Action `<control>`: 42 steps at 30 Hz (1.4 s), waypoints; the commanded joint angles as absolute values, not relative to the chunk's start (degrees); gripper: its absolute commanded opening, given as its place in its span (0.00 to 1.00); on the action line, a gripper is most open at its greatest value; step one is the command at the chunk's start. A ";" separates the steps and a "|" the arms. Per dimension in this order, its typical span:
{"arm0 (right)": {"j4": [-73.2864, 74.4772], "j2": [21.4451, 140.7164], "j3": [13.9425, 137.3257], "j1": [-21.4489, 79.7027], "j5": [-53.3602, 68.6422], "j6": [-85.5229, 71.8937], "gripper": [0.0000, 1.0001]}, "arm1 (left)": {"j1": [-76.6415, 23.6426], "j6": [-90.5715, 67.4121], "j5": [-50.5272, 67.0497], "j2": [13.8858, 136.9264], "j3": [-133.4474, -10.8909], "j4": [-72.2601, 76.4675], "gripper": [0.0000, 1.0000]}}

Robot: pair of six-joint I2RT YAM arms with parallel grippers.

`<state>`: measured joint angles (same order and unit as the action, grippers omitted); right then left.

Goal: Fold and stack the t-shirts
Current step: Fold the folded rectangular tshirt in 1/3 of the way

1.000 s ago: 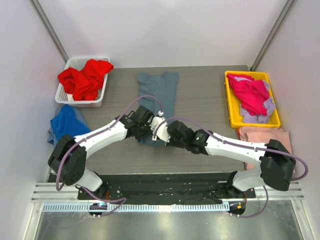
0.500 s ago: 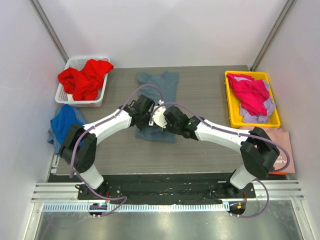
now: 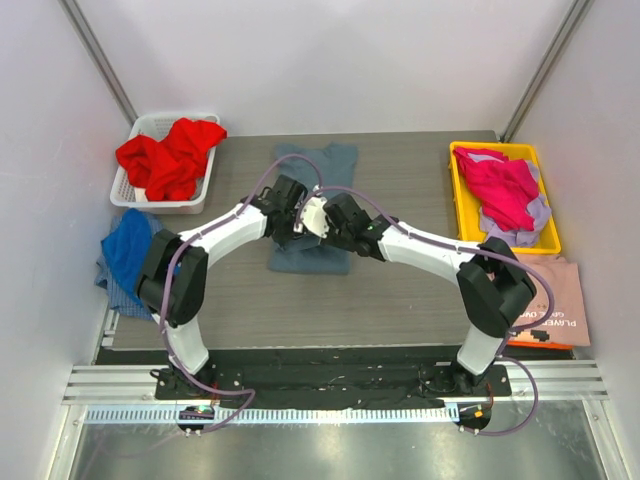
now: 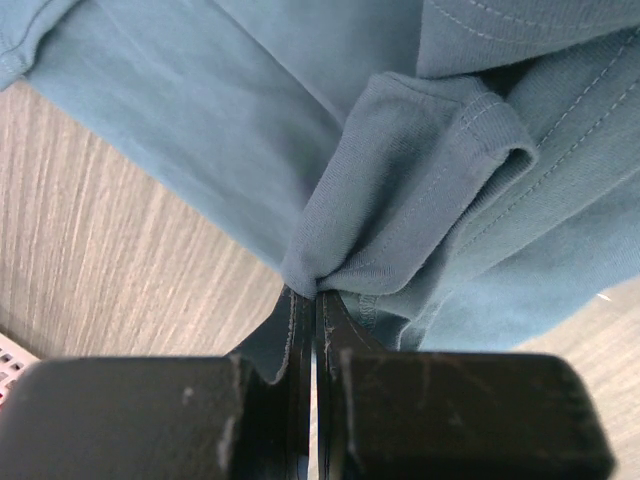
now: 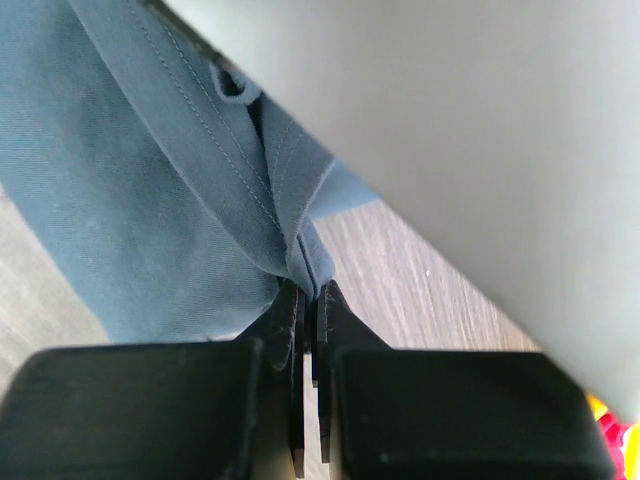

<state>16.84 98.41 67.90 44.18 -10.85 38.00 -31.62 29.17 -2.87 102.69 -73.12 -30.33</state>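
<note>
The slate blue-grey t-shirt (image 3: 312, 258) lies lengthwise mid-table, its near part lifted and doubled over itself. My left gripper (image 3: 293, 215) and right gripper (image 3: 330, 225) hover side by side above its middle. In the left wrist view the left gripper (image 4: 315, 300) is shut on a bunched fold of the shirt (image 4: 300, 90). The right wrist view shows the right gripper (image 5: 310, 295) shut on a thin hemmed edge of the shirt (image 5: 120, 200). A red t-shirt (image 3: 170, 155), a royal blue one (image 3: 125, 250), a magenta one (image 3: 500, 190) and a pale pink one (image 3: 555, 275) lie around.
The red shirt fills a white basket (image 3: 130, 192) at the far left. The magenta shirt sits in a yellow tray (image 3: 463, 235) at the far right. The blue shirt lies at the left edge, and the pink one at the right edge near the right arm's base.
Both grippers moved away from the arm bases toward the far end, carrying the slate shirt's near edge over its middle. The shirt's visible length has shortened.
</note>
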 commanded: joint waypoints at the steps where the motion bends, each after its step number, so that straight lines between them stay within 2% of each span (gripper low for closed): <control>1: 14.06 100.37 72.95 42.37 -10.55 39.11 0.01 | -30.76 30.67 -4.31 104.85 -76.29 -28.83 0.00; 19: 12.66 109.16 80.77 38.76 -10.28 39.20 0.01 | -28.57 30.67 -6.32 110.74 -83.32 -28.21 0.00; 21: 12.22 110.30 81.21 38.67 -11.07 38.85 0.02 | -28.48 30.59 -6.68 111.44 -83.85 -27.95 0.05; 22: 12.13 110.65 81.21 38.58 -11.34 38.85 0.03 | -28.56 30.67 -7.03 111.53 -84.02 -27.69 0.09; 25: 10.99 111.18 80.69 38.67 -12.57 38.76 0.21 | -28.48 30.06 -7.91 111.88 -84.20 -26.11 0.27; 26: 10.12 111.27 80.25 38.67 -12.83 38.67 0.34 | -28.48 29.88 -8.43 111.97 -84.20 -25.06 0.32; 29: 8.45 111.18 79.72 38.67 -13.53 38.15 0.46 | -28.48 28.39 -10.45 112.15 -84.29 -22.16 0.33; 32: 7.48 111.44 79.89 38.67 -14.59 37.53 0.50 | -28.48 26.81 -12.65 111.62 -84.11 -18.73 0.34; 42: 3.17 114.08 81.38 38.67 -20.56 37.09 0.52 | -28.48 26.36 -25.04 110.48 -84.46 -7.39 0.38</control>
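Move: Both hands hold the corners of the t-shirt's near hem, just above the cloth. Its landing place on the t-shirt lies about 6 cm ahead of each hand, some 2 cm below the left and 4 cm below the right. From the left hand, the t-shirt's near fold is about 8 cm back and 7 cm right, its far end some 25 cm ahead and 8 cm right; the white basket stands roughly 20 cm ahead, 27 cm left. Forward together, side by side, both hands carry the pinched hem about 6 cm over the t-shirt, sinking slightly, the right by nearly 3 cm. Both then open partway to let the hem go and keep on forward for another 3 to 5 cm, rising again, the left with its fingers tipping forward and up by nearly 20 degrees. ##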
